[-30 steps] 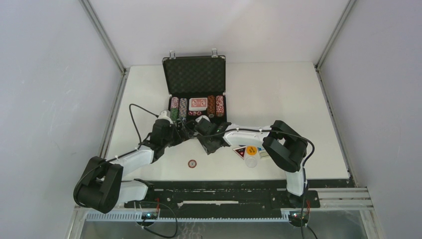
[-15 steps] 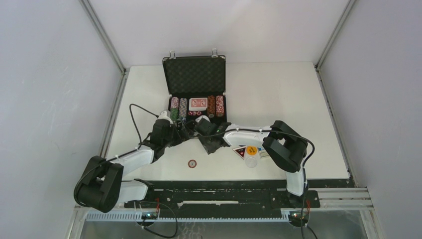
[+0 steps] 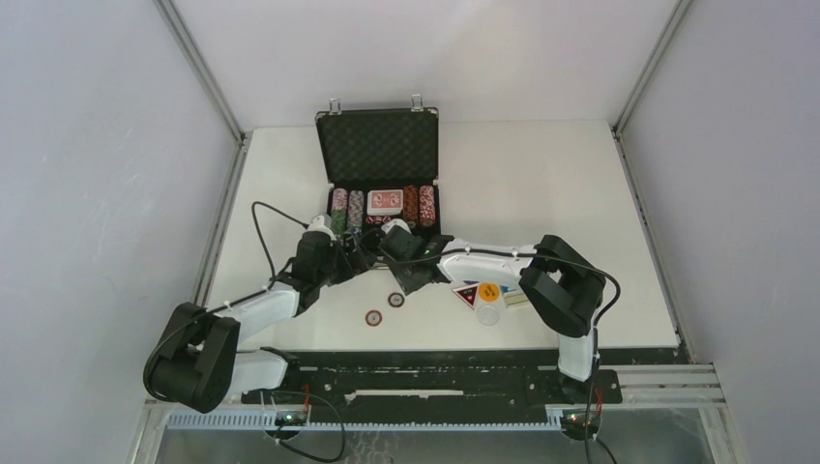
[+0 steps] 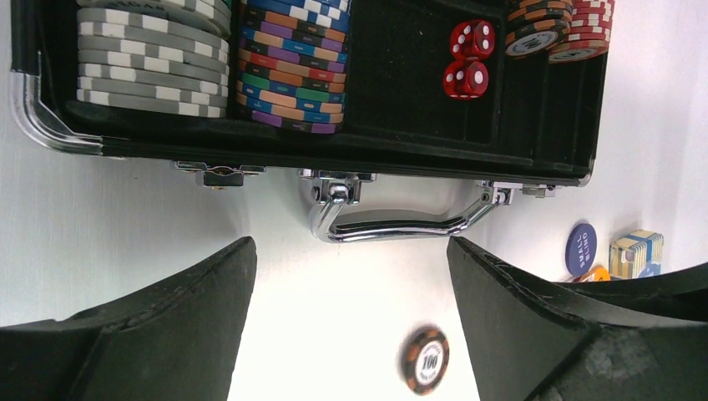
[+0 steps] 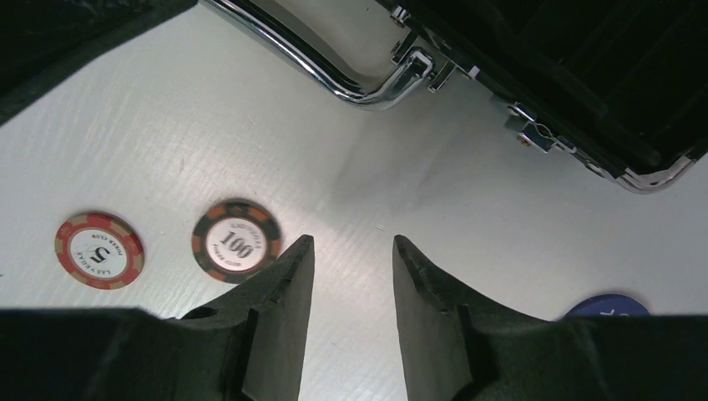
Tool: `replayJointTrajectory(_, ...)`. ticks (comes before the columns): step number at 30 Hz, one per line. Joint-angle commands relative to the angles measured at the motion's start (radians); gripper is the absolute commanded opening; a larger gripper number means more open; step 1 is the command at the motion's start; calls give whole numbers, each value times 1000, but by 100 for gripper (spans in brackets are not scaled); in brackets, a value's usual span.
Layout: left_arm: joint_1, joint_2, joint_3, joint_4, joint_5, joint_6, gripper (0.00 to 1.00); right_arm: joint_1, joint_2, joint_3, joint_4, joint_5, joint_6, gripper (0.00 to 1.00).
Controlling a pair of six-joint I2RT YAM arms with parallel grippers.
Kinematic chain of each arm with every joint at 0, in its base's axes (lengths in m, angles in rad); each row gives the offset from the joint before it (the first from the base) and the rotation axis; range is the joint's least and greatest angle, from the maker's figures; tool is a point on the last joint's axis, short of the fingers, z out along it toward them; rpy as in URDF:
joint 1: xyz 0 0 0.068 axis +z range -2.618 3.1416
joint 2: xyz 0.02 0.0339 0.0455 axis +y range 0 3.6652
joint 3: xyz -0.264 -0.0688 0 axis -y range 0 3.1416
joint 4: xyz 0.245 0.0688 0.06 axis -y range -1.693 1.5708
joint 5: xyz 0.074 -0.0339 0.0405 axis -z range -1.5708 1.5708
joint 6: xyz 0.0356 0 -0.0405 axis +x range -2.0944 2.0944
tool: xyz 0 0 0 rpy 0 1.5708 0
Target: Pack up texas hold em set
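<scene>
The black silver-edged case (image 3: 377, 145) lies open, with rows of striped chips (image 4: 150, 58), several red dice (image 4: 467, 58) and a red card deck (image 3: 385, 200) inside. Its metal handle (image 4: 401, 221) faces me. My left gripper (image 4: 351, 244) stands wide open just in front of the handle, holding nothing. My right gripper (image 5: 351, 240) hovers above bare table, jaws partly apart with nothing between them. A black-and-orange "100" chip (image 5: 236, 241) lies just left of the right fingers. A red "5" chip (image 5: 98, 250) lies further left. Both chips show on the table as the "100" chip (image 3: 396, 300) and the red chip (image 3: 373, 317).
A blue "small blind" button (image 4: 580, 249), a red triangular piece (image 3: 466, 295), an orange button (image 3: 488, 289) and a pale cylinder (image 3: 488, 312) sit on the table under the right forearm. The case's raised lid (image 3: 377, 143) stands behind the tray.
The black-and-orange chip has appeared on the table beside the red one. My right gripper has shifted slightly and its jaws have narrowed. The left arm has not moved.
</scene>
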Motion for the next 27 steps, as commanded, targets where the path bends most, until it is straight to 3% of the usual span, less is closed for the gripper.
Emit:
replayJointTrajectory(1, -2, -3, 74, 10, 8, -6, 89, -2, -61, 6, 11, 20, 5, 48)
replayJointTrajectory(4, -2, -5, 73, 9, 10, -6, 89, -2, -61, 7, 15, 14, 5, 49)
replayJointTrajectory(9, 2, -20, 75, -9, -19, -14, 89, 19, -57, 19, 19, -14, -1, 59)
replayJointTrajectory(16, 82, -45, 74, -36, 12, -92, 90, 115, 1, 98, -7, 5, 17, 71)
replayJointTrajectory(27, 125, -115, 13, -21, 44, -117, 91, 134, 83, 125, -21, 24, 57, 74)
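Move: The black-and-orange 100 chip lies roughly 3 cm back and 5 cm left of the right hand, about 2 cm below its fingertips. The red 5 chip is some 8 cm back and 10 cm left of that hand, and the case handle's middle about 6 cm ahead and 9 cm left. From the left hand the 100 chip is around 5 cm back, 8 cm right and 5 cm down. Right hand hops 7 cm left and back over the 100 chip, opening; left hand withdraws left and up. ##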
